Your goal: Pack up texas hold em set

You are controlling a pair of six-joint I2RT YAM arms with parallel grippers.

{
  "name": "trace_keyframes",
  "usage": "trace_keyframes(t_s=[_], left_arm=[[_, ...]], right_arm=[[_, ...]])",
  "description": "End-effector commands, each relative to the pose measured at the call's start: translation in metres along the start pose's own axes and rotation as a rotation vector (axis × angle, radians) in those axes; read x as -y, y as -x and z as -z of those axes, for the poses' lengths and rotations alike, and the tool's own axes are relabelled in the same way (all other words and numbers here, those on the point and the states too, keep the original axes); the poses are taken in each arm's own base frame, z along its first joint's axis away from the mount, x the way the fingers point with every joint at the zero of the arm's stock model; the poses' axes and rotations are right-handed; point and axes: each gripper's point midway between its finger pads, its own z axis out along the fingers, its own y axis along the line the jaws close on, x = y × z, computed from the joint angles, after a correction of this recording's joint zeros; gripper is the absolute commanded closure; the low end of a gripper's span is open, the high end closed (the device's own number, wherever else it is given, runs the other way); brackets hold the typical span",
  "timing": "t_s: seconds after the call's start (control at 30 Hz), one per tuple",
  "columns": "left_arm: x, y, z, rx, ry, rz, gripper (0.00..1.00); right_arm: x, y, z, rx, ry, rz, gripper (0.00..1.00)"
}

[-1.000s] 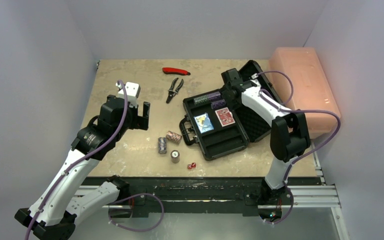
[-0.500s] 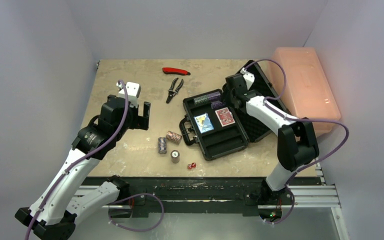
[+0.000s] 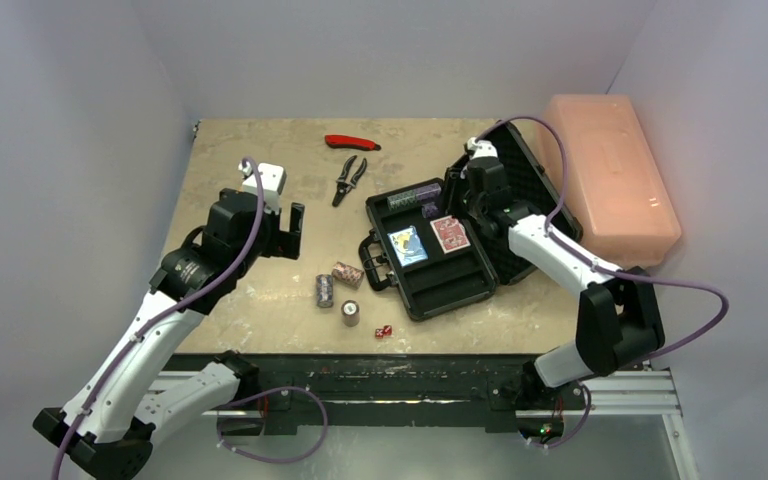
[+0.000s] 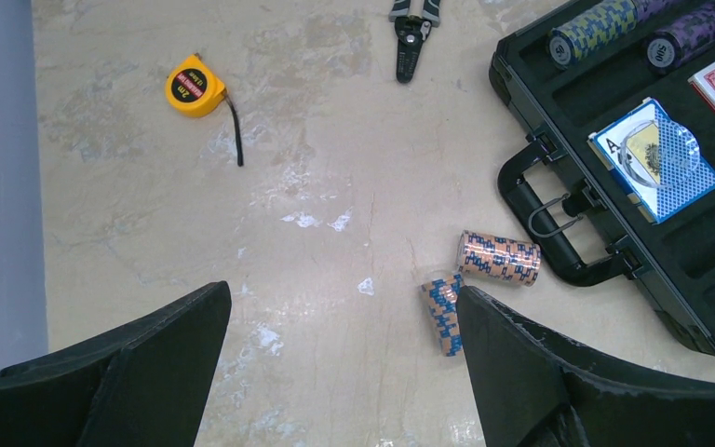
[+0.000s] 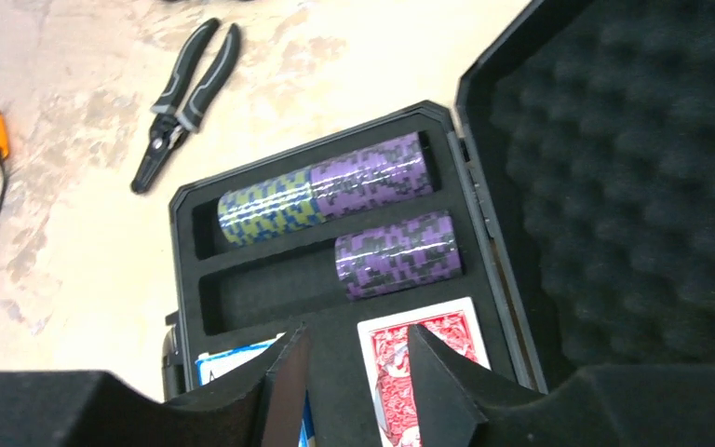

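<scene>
The black briefcase lies open right of centre, its foam lid propped back. Its slots hold purple and blue-green chip stacks, another purple stack, a blue deck and a red deck. Three loose chip stacks lie left of the handle: one on its side, one beside it, one nearer. Tiny red dice sit close by. My right gripper hovers over the decks, open narrowly and empty. My left gripper hangs wide open over bare table, an orange-blue stack by its right finger.
Pliers and a red-handled tool lie at the back of the table. A yellow tape measure sits on the left. A large pink box stands at the right edge behind the lid.
The right arm swung its elbow out to the right and turned and raised the gripper by the chip slots, its jaws narrowing. The left arm barely shifted.
</scene>
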Motion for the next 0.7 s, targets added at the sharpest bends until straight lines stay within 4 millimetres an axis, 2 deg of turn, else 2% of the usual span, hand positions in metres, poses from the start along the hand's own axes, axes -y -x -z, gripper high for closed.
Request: trace_keyframes(t_s=[0.0,0.17,0.23,0.3,0.43,0.6,0.67], left_arm=[[-0.002,0.006,-0.001,0.023,0.005,0.003,0.09],[-0.002,0.005,-0.003,0.015,0.011,-0.002,0.09],[-0.001,0.005,-0.005,0.008,0.009,-0.004,0.09],[0.001,0.003,-0.008,-0.004,0.005,-0.008,0.09],[0.003,0.001,-0.012,-0.02,0.001,-0.013,0.09],[0.005,-0.001,-0.017,-0.042,0.004,-0.021,0.09],[0.005,-0.002,-0.018,-0.047,0.002,-0.024,0.09]], right_arm=[[-0.024,0.001,0.009,0.05,0.13,0.074,0.55],[-0.044,-0.019,0.011,0.081,0.154,0.114,0.56],[-0.052,-0.028,0.008,0.078,0.156,0.131,0.65],[-0.06,-0.033,0.004,0.076,0.162,0.141,0.68],[-0.07,-0.032,-0.01,0.06,0.163,0.148,0.76],[-0.071,-0.027,-0.031,0.043,0.119,0.159,0.9],[-0.071,-0.026,-0.039,0.038,0.099,0.159,0.93]])
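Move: The empty left stretch of the second chip slot lies about 8 cm to the right hand's left, 2 cm ahead and 8 cm down. The purple stack in that slot is some 4 cm ahead and 1 cm left, the red deck about 3 cm back and 2 cm right, the blue deck 6 cm back and 8 cm left, all similarly below. From the left hand the empty stretch is roughly 17 cm ahead, 24 cm right, 19 cm down. With nothing in its fingers and no touch to be seen, the right hand heads for the empty stretch beside the purple stack: about 8 cm left while sinking some 5 cm, drawing back first, then easing forward over the blue deck's far edge. Its half-open fingers close almost fully and the wrist turns some 10 degrees counter-clockwise. The left hand, wide open, dips about 2 cm. ##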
